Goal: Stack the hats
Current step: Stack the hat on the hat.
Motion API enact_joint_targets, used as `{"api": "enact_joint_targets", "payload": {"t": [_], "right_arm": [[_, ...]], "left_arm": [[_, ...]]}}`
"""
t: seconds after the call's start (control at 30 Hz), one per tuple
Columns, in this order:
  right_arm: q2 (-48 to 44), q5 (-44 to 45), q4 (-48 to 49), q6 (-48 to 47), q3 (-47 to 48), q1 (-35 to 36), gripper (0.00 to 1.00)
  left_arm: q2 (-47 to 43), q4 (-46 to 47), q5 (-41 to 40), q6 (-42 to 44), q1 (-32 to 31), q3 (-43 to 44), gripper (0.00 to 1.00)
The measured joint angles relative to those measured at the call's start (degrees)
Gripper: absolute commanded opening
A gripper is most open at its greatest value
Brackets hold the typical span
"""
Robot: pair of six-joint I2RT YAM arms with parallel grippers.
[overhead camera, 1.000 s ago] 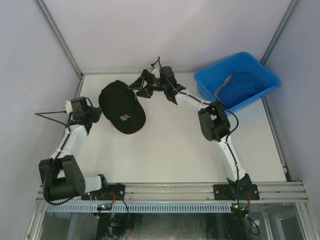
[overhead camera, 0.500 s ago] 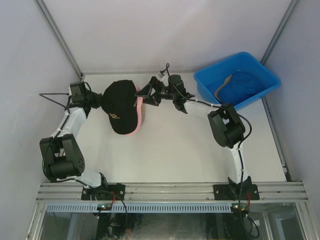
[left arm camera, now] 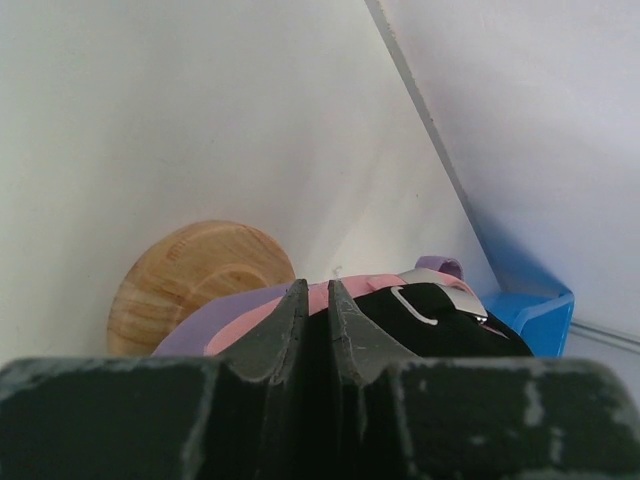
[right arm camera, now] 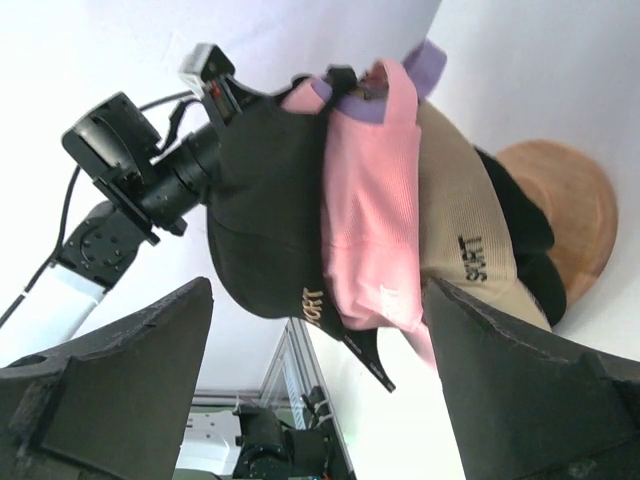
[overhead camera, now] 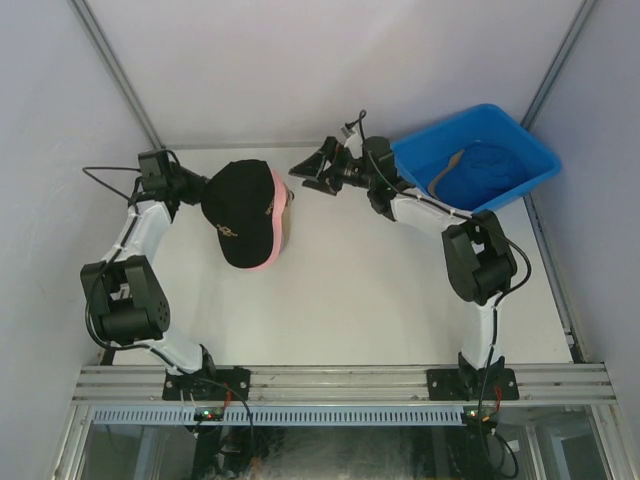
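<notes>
A stack of hats sits on the wooden stand (right arm camera: pixel 565 215). The black hat (overhead camera: pixel 238 205) with its embroidered logo is on top, over the pink hat (right arm camera: pixel 365 190), a purple hat (left arm camera: pixel 205 322) and a tan hat (right arm camera: pixel 460 225). My left gripper (overhead camera: pixel 196 190) is at the stack's left side, shut on the rear edge of the black hat (left arm camera: pixel 440 322). The jaws show only a thin dark slit. To the right of the stack my right gripper (overhead camera: pixel 312 172) stands wide open and apart from it, with nothing held. A blue hat (overhead camera: pixel 490 168) lies in the bin.
The blue plastic bin (overhead camera: pixel 420 150) stands at the back right, just behind the right wrist. The stand's wooden base (left arm camera: pixel 190 275) shows beneath the hats in the left wrist view. Enclosure walls close in the left, back and right sides.
The left gripper swung toward the back wall with the black hat's rear, turning the hat so the pink rim now shows. The right gripper drew back to the right, toward the bin.
</notes>
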Motion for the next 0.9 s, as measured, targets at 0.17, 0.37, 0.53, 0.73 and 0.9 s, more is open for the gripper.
{"api": "enact_joint_targets", "payload": {"t": [0.17, 0.37, 0.53, 0.73, 0.9], "right_arm": [[1.0, -2.4, -1.2, -0.7, 7.0, -1.4, 0.85], [4.3, -6.1, -1.6, -0.7, 16.7, -0.5, 0.84], [6.3, -8.2, -2.6, -0.7, 18.2, 0.2, 0.83], [8.0, -9.7, -5.0, -0.7, 18.2, 0.3, 0.82], [8.0, -10.5, -5.4, -0.8, 17.7, 0.2, 0.82]], "left_arm": [[0.0, -0.7, 1.0, 1.2, 0.0, 1.0, 0.18], [0.9, -0.7, 3.5, 1.5, -0.2, 3.0, 0.17], [3.9, -0.4, 5.7, 1.9, -1.8, 6.4, 0.16], [7.5, -0.7, 8.3, 3.0, -4.7, 10.8, 0.15], [8.4, -1.5, 9.4, 3.7, -6.5, 12.7, 0.15]]}}
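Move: The black hat's middle lies about 7 cm right of the left hand and 6 cm back, near its height; its crown reaches the nearly shut left fingertips. From the open right hand, the black hat is some 11 cm left, 6 cm back and 4 cm below. The pink hat beneath it is centred about 3 cm farther right and 3 cm lower than the black one, with the tan hat's brim just right of the pink brim. Push the left gripper right by about 7 cm and forward by half that, rising a little and turning clockwise, its nearly shut tips kept against the rear left of the black hat's crown. Meanwhile raise the open right gripper about 8 cm, then lower it about 4 while easing left to the crown's far right edge, turning slightly counter-clockwise. ##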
